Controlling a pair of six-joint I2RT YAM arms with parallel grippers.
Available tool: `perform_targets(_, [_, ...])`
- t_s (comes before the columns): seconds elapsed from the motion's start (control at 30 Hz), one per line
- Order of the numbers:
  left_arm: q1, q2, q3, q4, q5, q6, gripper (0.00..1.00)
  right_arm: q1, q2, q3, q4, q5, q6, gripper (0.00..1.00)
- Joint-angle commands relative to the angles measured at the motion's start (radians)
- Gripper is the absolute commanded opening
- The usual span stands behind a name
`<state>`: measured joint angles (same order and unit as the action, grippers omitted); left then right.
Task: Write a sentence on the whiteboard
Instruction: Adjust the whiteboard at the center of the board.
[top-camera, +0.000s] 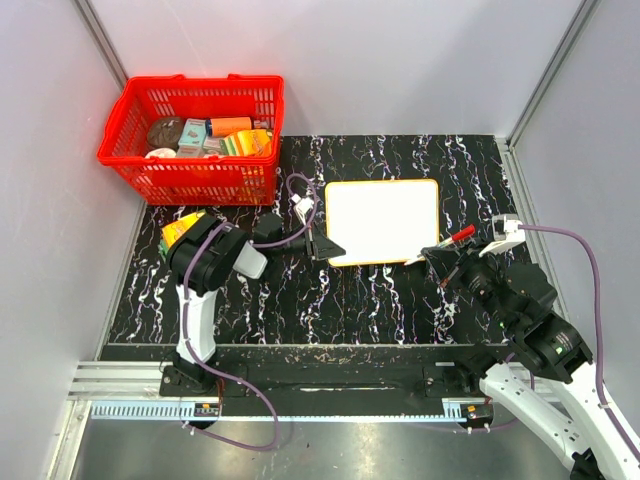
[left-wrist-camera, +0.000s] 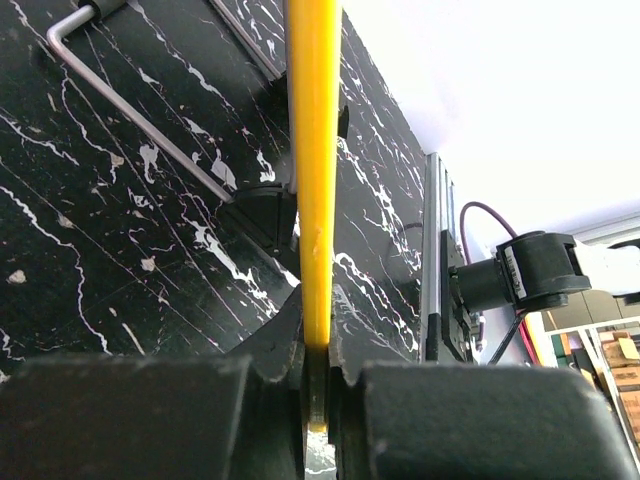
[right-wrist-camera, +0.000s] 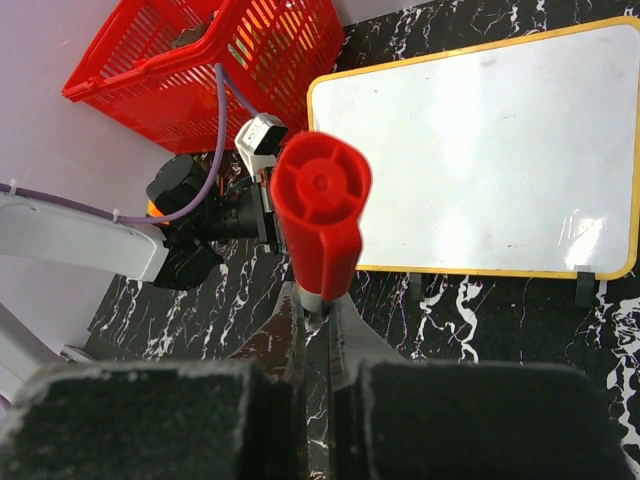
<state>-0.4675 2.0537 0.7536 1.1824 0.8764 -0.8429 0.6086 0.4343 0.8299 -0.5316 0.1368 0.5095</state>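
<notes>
The whiteboard (top-camera: 385, 222) sits raised on a wire stand mid-table, white with an orange-yellow rim, its face blank. No sentence is in view. My left gripper (top-camera: 330, 247) is shut on the board's near-left rim; in the left wrist view that yellow rim (left-wrist-camera: 314, 150) runs edge-on into the left gripper (left-wrist-camera: 318, 335). My right gripper (top-camera: 440, 256) sits off the board's near-right corner, shut on a red marker (top-camera: 461, 236). In the right wrist view the marker (right-wrist-camera: 320, 215) stands up out of the right gripper (right-wrist-camera: 318, 310), with the whiteboard (right-wrist-camera: 480, 140) beyond it.
A red basket (top-camera: 195, 140) holding several packaged goods stands at the back left, also in the right wrist view as the basket (right-wrist-camera: 205, 70). An orange-yellow item (top-camera: 180, 232) sits beside the left arm. Grey walls enclose the black marbled table (top-camera: 380, 300).
</notes>
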Motion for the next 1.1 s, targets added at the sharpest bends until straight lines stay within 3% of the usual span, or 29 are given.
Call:
perform_targets(0.0, [-0.017, 0.008, 0.062, 0.052, 0.004, 0.045, 0.0, 0.002, -0.009, 0.017, -0.004, -0.005, -0.014, 0.0])
perform_targets(0.1, [-0.037, 0.0, 0.081, -0.079, -0.023, 0.136, 0.0, 0.002, -0.009, 0.015, -0.004, -0.005, -0.014, 0.0])
perform_targets(0.43, [-0.042, 0.043, 0.122, -0.19, -0.076, 0.188, 0.0, 0.002, -0.014, 0.015, -0.011, -0.003, -0.017, 0.0])
perform_targets(0.63, [-0.066, -0.009, 0.112, -0.329, -0.125, 0.255, 0.0, 0.002, -0.019, 0.008, -0.008, 0.004, -0.016, 0.0])
perform_targets(0.83, [-0.079, -0.043, 0.085, -0.372, -0.175, 0.269, 0.16, 0.0, -0.02, 0.009, -0.01, -0.003, -0.016, 0.0])
perform_targets(0.97, [-0.079, -0.049, 0.089, -0.412, -0.209, 0.277, 0.36, 0.0, -0.032, 0.009, -0.018, 0.007, -0.019, 0.0])
perform_targets(1.07, [-0.079, -0.067, 0.079, -0.426, -0.241, 0.292, 0.41, 0.002, -0.035, 0.009, -0.022, 0.007, -0.016, 0.0])
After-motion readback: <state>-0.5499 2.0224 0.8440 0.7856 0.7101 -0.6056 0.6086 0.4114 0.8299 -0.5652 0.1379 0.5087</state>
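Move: The left gripper already pinches the whiteboard at its near-left corner; the board's middle lies about 13 cm to its right and 6 cm ahead, roughly level with it. The marker in the right gripper is some 18 cm to the left gripper's right, 11 cm back and 22 cm higher; the red basket sits about 33 cm left and 27 cm ahead. From the right hand, the board's middle is roughly 18 cm ahead, 5 cm left and 22 cm below. Keep the left gripper shut on the whiteboard's near-left corner and push the board to the right about 3 cm, easing slightly forward on the way. Then open the fingers partway to let go of the edge, sink nearly 4 cm with the fingertips dipping some 10 degrees, and back off a centimetre to the left, leaving the fingers straddling the corner. ##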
